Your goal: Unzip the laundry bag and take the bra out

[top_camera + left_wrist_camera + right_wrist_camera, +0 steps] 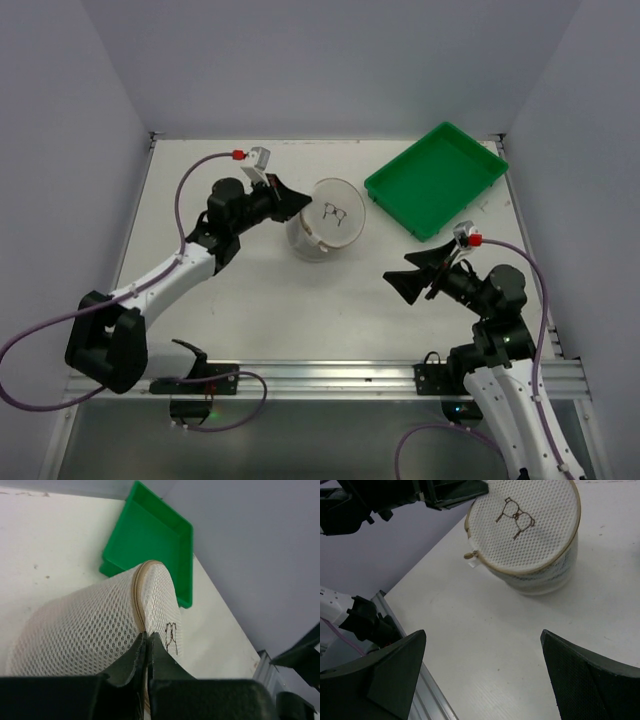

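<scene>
The laundry bag [322,236] is a white mesh cylinder, tilted so its round face with the black bra drawing [335,212] points up and toward the right arm. My left gripper [301,205] is shut on the bag's tan zip seam at the left rim. In the left wrist view its tips [146,635] pinch the seam of the bag [85,625]. My right gripper [412,272] is open and empty, apart from the bag. In the right wrist view [482,635] the bag [530,535] lies beyond it, with the zip pull [468,556] at the face's left edge. The bra itself is hidden.
A green rectangular tray [435,180] lies at the back right, just beyond the bag; it also shows in the left wrist view [145,535]. The metal rail [330,378] runs along the table's near edge. Grey walls enclose the table.
</scene>
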{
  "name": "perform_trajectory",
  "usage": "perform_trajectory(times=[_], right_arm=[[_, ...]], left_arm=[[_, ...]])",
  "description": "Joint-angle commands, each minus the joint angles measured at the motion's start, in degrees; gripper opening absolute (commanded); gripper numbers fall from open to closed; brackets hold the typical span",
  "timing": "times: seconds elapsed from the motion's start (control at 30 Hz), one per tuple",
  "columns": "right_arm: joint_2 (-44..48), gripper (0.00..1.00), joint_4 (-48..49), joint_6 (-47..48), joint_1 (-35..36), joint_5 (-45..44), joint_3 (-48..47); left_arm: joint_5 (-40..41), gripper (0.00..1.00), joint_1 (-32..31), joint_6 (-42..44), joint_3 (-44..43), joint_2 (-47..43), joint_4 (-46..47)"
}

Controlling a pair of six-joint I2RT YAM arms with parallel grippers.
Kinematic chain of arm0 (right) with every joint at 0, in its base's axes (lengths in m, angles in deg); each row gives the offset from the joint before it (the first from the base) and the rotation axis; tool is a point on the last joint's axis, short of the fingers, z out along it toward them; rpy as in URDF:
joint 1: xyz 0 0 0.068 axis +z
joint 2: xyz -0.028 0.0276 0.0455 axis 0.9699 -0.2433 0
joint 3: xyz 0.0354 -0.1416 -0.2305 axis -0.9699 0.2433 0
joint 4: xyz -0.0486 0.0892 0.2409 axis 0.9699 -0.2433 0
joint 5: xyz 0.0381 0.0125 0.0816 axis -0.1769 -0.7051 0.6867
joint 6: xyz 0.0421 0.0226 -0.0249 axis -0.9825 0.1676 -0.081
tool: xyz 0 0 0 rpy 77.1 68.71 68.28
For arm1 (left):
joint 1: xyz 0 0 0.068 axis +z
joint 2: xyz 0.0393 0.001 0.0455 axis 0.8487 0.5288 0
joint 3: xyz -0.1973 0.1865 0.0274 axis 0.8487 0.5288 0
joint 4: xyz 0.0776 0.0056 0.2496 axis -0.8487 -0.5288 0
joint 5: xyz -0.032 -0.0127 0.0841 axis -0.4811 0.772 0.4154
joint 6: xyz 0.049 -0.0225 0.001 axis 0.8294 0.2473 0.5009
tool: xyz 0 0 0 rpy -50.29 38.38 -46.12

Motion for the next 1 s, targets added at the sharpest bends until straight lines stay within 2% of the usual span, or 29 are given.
perform_trajectory(times=[0.0,0.13,0.17,0.23,0.27,0.33,0.37,0.47,0.6,0.7,0.83,0.97], right_arm=[[2.41,0.99,0.5,-2.84,0.31,1.03,0.72],[4.09,0.99,0.86,-4.87,0.75,-0.11,1.79],[3.83,0.99,0.16,-4.96,1.01,-0.81,1.79],[3.3,0.99,-1.07,-4.69,1.54,-1.51,1.44],[2.78,0.99,-1.51,-4.69,2.15,-2.47,1.35],[2.6,0.99,-2.3,-4.52,2.94,-3.97,1.52],[2.51,0.99,-2.66,-4.34,3.99,-5.02,1.61],[1.81,0.99,-3.27,-3.9,5.92,-10.12,2.31],[-0.47,0.99,-3.19,-3.9,7.51,-14.26,3.02],[-2.85,0.99,-2.92,-4.52,10.23,-17.41,2.75],[-7.41,0.99,-2.4,-5.74,16.29,-24.62,1.7],[-12.25,0.99,-1.61,-7.5,24.02,-32.09,0.38]], left_arm=[[-2.01,0.0,-2.19,-3.41,5.32,-7.99,1.83],[1.59,0.01,-2.82,-2.62,11.05,-13.36,-1.76],[2.03,0.16,-2.82,-2.45,12.1,-15.02,-2.29],[4.14,0.38,-2.82,-2.36,15.18,-17.4,-2.91],[4.67,0.54,-2.82,-2.45,16.32,-18.28,-3.35],[5.81,0.7,-2.82,-2.45,16.77,-21.0,-5.72],[6.34,0.83,-2.82,-2.53,16.77,-22.06,-6.86],[8.71,0.98,-2.82,-2.53,16.68,-26.54,-12.3],[9.51,1.0,-2.82,-0.44,16.59,-30.77,-22.48],[6.88,1.0,-2.82,1.94,16.94,-31.47,-25.58],[2.48,1.0,-2.73,4.67,15.98,-27.1,-24.8],[1.68,1.0,-2.64,9.4,9.49,-20.68,-27.7]])
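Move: My shut left fingers already hold the laundry bag by its zipped rim; the bag's middle is about 4 cm back, 5 cm right and 9 cm below that hand. The zip pull hangs about 8 cm back of the hand, 4 cm right and 6 below; the green tray lies some 19 cm ahead, 33 right, 22 below. From my open right hand the bag is roughly 14 cm ahead, 15 left and 9 below. Still gripping the rim, I draw the bag quickly back towards me with my left hand, then spread those fingers wide to let it go. I ease that hand farther back and left, about 11 cm back in all, and sink some 7 cm, tips dipping towards the zip pull. My right hand stays open, sinking about 8 cm and edging left towards the bag, its fingers tilting down. ##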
